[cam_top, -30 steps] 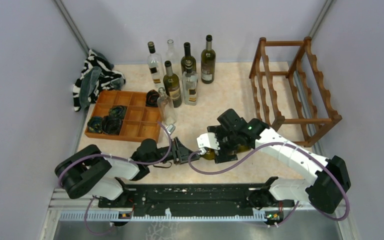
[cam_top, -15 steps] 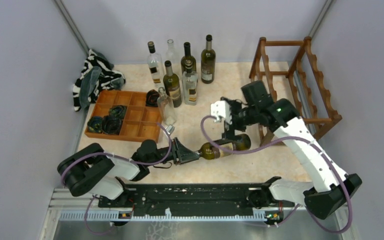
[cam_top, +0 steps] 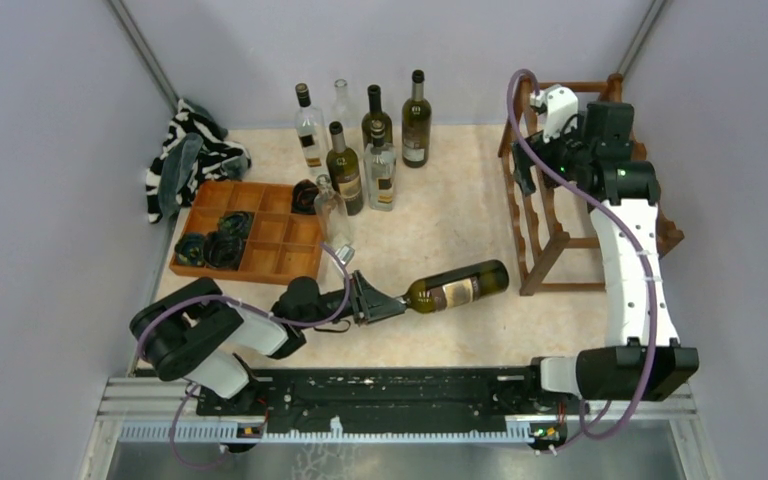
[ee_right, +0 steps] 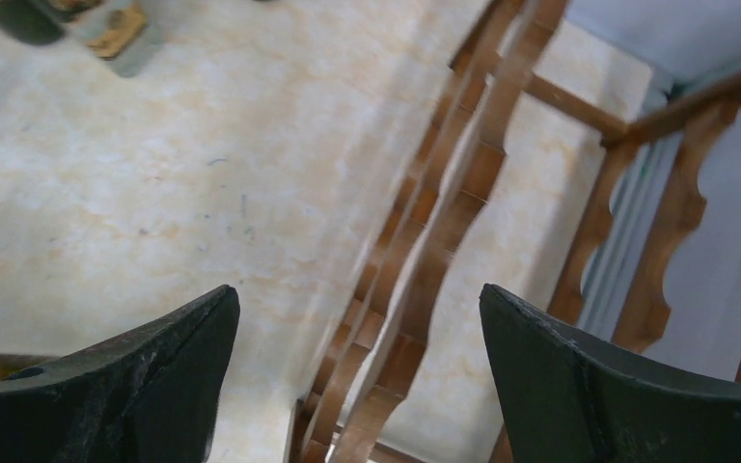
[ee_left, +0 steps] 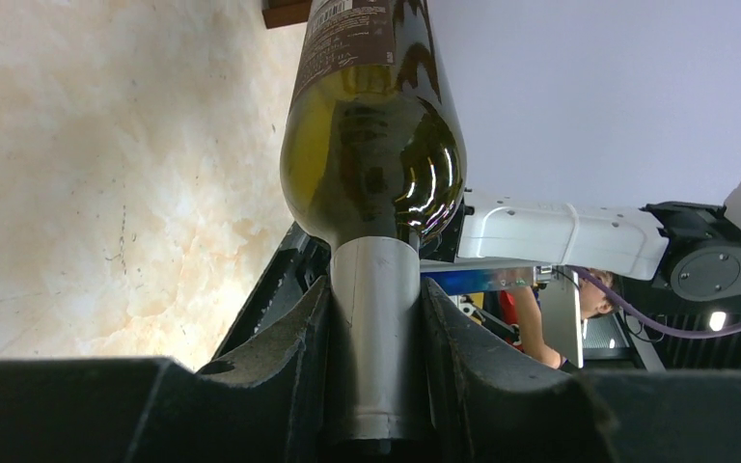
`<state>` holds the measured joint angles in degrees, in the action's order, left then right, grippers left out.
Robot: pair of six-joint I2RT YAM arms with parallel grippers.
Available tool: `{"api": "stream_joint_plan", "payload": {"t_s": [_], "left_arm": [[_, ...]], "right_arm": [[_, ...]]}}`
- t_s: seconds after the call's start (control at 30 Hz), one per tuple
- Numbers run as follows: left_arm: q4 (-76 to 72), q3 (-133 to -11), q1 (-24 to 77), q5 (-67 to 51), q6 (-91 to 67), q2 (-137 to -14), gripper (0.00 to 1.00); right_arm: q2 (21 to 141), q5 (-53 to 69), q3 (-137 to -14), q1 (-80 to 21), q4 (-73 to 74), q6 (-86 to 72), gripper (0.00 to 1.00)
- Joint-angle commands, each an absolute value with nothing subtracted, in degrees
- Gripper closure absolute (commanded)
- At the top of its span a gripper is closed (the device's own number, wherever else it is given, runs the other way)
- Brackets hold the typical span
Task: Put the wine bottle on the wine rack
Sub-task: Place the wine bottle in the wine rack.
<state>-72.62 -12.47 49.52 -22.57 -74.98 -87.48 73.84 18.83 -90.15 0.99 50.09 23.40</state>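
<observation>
The dark green wine bottle (cam_top: pixel 458 289) with a brown label lies nearly level above the table, base pointing right toward the wine rack (cam_top: pixel 543 240). My left gripper (cam_top: pixel 385 303) is shut on its grey foil neck. In the left wrist view the neck sits tight between both fingers of the left gripper (ee_left: pixel 376 309), and the bottle (ee_left: pixel 371 145) stretches away from them. The reddish-brown wine rack stands at the back right. My right gripper (cam_top: pixel 523 170) hangs over its left scalloped rail. In the right wrist view it (ee_right: pixel 357 299) is open and holds nothing, with the rack (ee_right: pixel 444 241) blurred below.
Several upright bottles (cam_top: pixel 360 140) stand at the back centre, and a clear one (cam_top: pixel 332 215) stands beside the orange-brown compartment tray (cam_top: pixel 250 230). A black-and-white cloth (cam_top: pixel 190 155) lies at the back left. Grey walls close in on both sides.
My right arm has left the bottle and swung back and to the right, over the rack. The bottle stays in my left gripper, and its base has risen a little.
</observation>
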Motion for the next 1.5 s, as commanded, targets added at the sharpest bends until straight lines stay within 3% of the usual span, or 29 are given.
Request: {"api": "stream_joint_plan", "payload": {"t_s": [0.0,0.23,0.37,0.53,0.67,0.73,0.9,1.47], "left_arm": [[-84.46,-15.44,50.01,-21.57,-73.94,-87.35,1.0],[-86.45,-17.52,50.44,-20.55,-73.48,-90.17,1.0],[-88.29,-18.63,50.61,-20.76,-73.72,-92.5,1.0],[-90.84,-19.31,51.1,-20.83,-74.46,-95.42,1.0],[-93.23,-19.88,51.62,-20.72,-75.01,-97.77,1.0],[-93.7,-20.18,51.83,-20.78,-75.01,-98.45,1.0],[-93.66,-20.52,52.28,-19.86,-74.55,-98.88,1.0],[-95.25,-26.8,56.45,-13.63,-73.47,-105.54,1.0]], "right_arm": [[76.81,8.67,-90.19,3.24,46.63,17.75,0.08],[81.74,9.25,-89.41,4.75,47.3,17.82,0.16],[84.05,11.22,-89.71,4.75,49.12,17.52,0.4],[84.96,13.16,-89.1,4.75,51.16,17.36,0.55],[84.46,15.04,-88.65,4.76,52.71,17.67,0.8],[83.84,16.28,-88.51,4.66,53.38,18.39,0.86],[81.85,18.56,-88.33,3.23,55.28,19.99,0.92],[78.07,20.17,-84.62,-4.1,49.65,10.22,0.92]]}}
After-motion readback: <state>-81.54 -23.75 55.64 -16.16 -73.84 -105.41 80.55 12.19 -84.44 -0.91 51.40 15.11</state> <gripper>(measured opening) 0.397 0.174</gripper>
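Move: The wine rack's top left rail is about 3 cm ahead of my open right hand, 5 cm to its right and 8 cm below. From that hand, the rack's near-left foot is roughly 9 cm back, 5 right and 32 down; the wine bottle's middle is 17 back, 12 left and 21 down. My left hand already grips that bottle's neck; from it the rail is some 23 cm ahead, 27 right and 12 up. I bring my right hand down about 8 cm, rightward and a little forward, tipping the fingers some 15 degrees further down, and pinch the rack's top left rail. Keeping that grip, I drag the rail about 5 cm left and slightly back. Meanwhile my left hand keeps hold of the neck and carries the level bottle, base first, some 6 cm right towards the rack's near-left post. ##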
